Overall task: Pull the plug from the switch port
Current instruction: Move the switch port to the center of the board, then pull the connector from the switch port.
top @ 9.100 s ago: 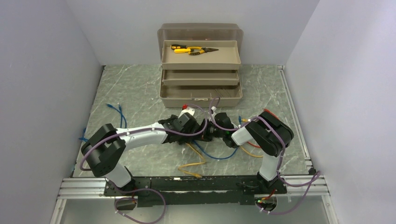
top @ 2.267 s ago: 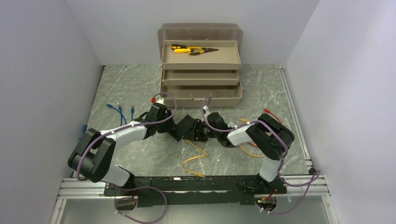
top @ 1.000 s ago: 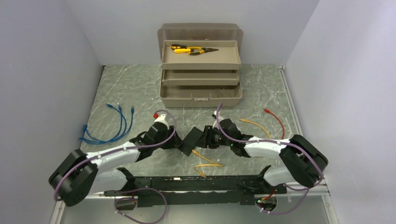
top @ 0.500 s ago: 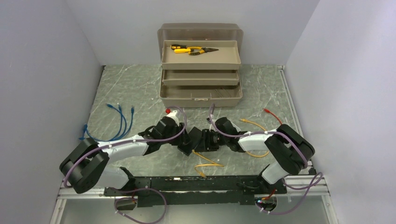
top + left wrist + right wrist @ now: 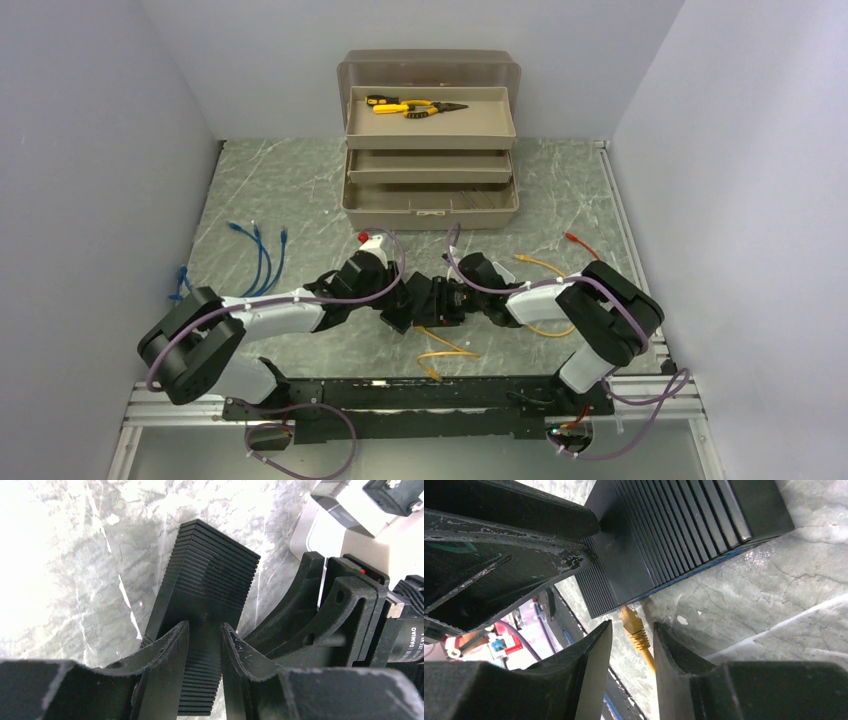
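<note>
The switch (image 5: 417, 298), a ribbed flat black box, lies between my two grippers at the table's middle front. My left gripper (image 5: 395, 298) is closing on one end of it; in the left wrist view the fingers (image 5: 172, 650) do not yet pinch the switch (image 5: 212, 585). A yellow plug (image 5: 631, 625) sits in a port on the switch's (image 5: 674, 530) edge. My right gripper (image 5: 631, 626) is open, one finger on each side of the plug with a gap to each. Its yellow cable (image 5: 445, 352) trails toward the front edge. In the top view the right gripper (image 5: 447, 300) is at the switch's right side.
An open tan toolbox (image 5: 430, 195) stands at the back, with yellow-handled pliers (image 5: 405, 105) in its top tray. Blue cables (image 5: 250, 262) lie at the left. A red cable (image 5: 580, 243) and another yellow cable (image 5: 540, 265) lie at the right.
Over the last second the left gripper moved right onto the switch and the right arm's elbow drew in. In the last half second both arms barely shifted.
</note>
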### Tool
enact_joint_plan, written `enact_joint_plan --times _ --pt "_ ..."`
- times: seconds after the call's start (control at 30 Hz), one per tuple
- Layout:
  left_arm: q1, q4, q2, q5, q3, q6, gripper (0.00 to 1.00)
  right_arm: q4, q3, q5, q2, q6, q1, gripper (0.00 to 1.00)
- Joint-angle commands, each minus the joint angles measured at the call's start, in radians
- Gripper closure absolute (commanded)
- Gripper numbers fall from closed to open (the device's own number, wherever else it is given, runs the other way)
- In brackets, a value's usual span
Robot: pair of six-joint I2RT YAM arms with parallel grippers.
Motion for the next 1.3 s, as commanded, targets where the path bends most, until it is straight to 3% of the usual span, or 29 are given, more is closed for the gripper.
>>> enact_joint_plan --times 0.0,0.37,0.67,0.83,0.97,1.27 --pt "-0.004 -0.046 0.065 -0.043 -0.046 -0.007 0.63 0.097 -0.015 0.04 0.018 0.084 -0.006 0.62" --pt "-0.007 0.002 0.104 -0.027 -0.072 -0.016 0.64 0.234 -0.017 -0.017 0.117 0.165 -0.02 0.72" --pt "-0.01 0.033 0.126 -0.024 -0.093 -0.03 0.66 0.236 -0.001 -0.037 0.141 0.168 -0.024 0.71" --pt "-0.013 0.036 0.132 -0.024 -0.093 -0.034 0.66 0.26 -0.004 -0.042 0.164 0.179 -0.025 0.8" --pt "-0.018 0.038 0.14 -0.024 -0.089 -0.035 0.66 0.266 -0.006 -0.048 0.17 0.181 -0.024 1.0" --pt "-0.029 0.057 0.11 -0.031 -0.095 -0.045 0.66 0.254 -0.009 -0.051 0.164 0.167 -0.023 1.0"
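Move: The switch port lies diagonally between the hands: its middle is about 3 cm ahead of the right hand, 4 cm to its left and 1 cm below. The yellow plug in its near right side sits some 2 cm left of the right hand and 1 cm back; the white box stands about 14 cm to the right and 7 cm ahead. From the left hand, the switch port is 1 cm back, 1 cm right and 2 cm below. Right fingers shut, edging 1.5 cm left against the switch port's side; left hand creeps 2 cm right and forward. ##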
